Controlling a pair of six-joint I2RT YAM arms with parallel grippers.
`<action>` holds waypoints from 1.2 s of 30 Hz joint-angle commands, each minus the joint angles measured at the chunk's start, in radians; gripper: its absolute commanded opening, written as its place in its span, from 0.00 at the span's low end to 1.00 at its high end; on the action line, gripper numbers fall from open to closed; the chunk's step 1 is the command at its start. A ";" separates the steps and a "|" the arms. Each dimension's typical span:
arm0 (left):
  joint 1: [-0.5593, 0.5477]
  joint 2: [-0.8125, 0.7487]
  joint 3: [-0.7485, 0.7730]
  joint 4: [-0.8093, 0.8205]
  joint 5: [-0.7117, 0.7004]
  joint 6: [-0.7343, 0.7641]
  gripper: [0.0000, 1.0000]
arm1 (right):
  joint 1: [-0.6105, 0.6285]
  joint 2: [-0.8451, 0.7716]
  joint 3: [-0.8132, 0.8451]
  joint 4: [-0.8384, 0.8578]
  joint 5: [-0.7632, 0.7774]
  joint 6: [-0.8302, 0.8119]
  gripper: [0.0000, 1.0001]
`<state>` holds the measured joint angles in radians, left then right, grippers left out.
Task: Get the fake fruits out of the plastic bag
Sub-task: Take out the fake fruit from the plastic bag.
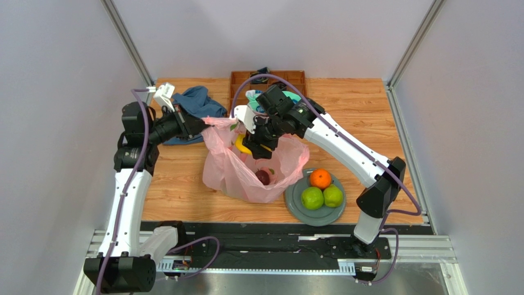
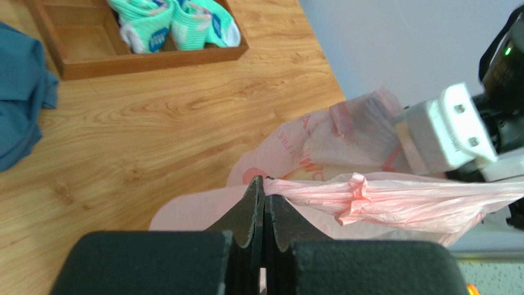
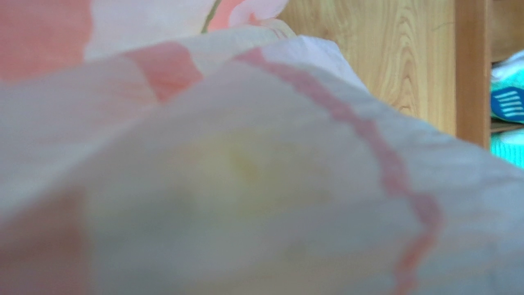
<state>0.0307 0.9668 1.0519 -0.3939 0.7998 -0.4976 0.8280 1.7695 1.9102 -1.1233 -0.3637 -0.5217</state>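
Observation:
The pink plastic bag lies mid-table with its mouth held open. My left gripper is shut on the bag's rim, which shows as a twisted pink strip running from my closed jaws. My right gripper reaches down into the bag's mouth and grips a yellow fruit; its fingers are hidden. Bag film covers the right wrist view, with a yellow blur behind it. A dark plum lies inside the bag. An orange and two green fruits sit on the grey plate.
A wooden tray holding teal-and-white socks stands at the back, behind the bag. A blue cloth lies at the back left, under my left arm. The plate sits at the front right, touching the bag.

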 commanded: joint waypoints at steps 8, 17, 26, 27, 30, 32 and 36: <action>0.172 0.053 0.247 0.145 0.015 -0.226 0.00 | -0.017 0.073 -0.063 0.099 0.135 -0.063 0.55; 0.184 0.053 0.253 0.092 0.062 -0.172 0.00 | -0.085 0.203 0.165 0.003 0.125 0.095 0.55; 0.045 -0.016 -0.025 -0.165 0.053 0.041 0.00 | -0.221 0.393 0.524 0.039 0.049 0.253 0.59; 0.037 -0.032 -0.050 -0.152 0.039 0.037 0.00 | -0.224 0.396 0.527 0.042 0.010 0.267 0.59; 0.032 -0.013 -0.082 -0.146 -0.014 0.008 0.00 | -0.221 0.393 0.535 0.059 -0.116 0.311 0.59; 0.035 0.007 -0.050 -0.128 -0.066 -0.018 0.00 | -0.217 0.374 0.536 0.060 -0.174 0.336 0.57; 0.049 0.117 0.066 -0.044 -0.097 -0.044 0.00 | -0.201 0.222 0.500 0.089 -0.297 0.338 0.57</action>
<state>0.0639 1.0134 0.9852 -0.5587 0.7540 -0.5175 0.6010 2.1513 2.4016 -1.0973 -0.4770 -0.2306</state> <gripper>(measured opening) 0.007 0.618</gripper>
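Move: The right hand already grips the mango inside the bag's mouth, with bag film over its wrist; the plate lies about 10 cm back, 16 cm right and 23 cm below it. The dark red fruit in the bag is 3 cm back, 1 cm left and 18 cm below; the tray's middle is roughly 27 cm ahead, 22 cm below. From the left hand, holding the handle, the mango is some 4 cm back, 17 cm right and 8 cm lower; the blue cloth is 18 cm ahead, 10 cm left and 30 cm below. Keep the bag handle pinched in the left gripper and lift it about 10 cm, slightly forward and left, then sweep it down past its start, tipping the fingers down. Meanwhile, hold the mango and dip the right gripper forward and down, drive it some 12 cm farther forward towards the tray while rising and turning clockwise, then ease back slightly and left. ##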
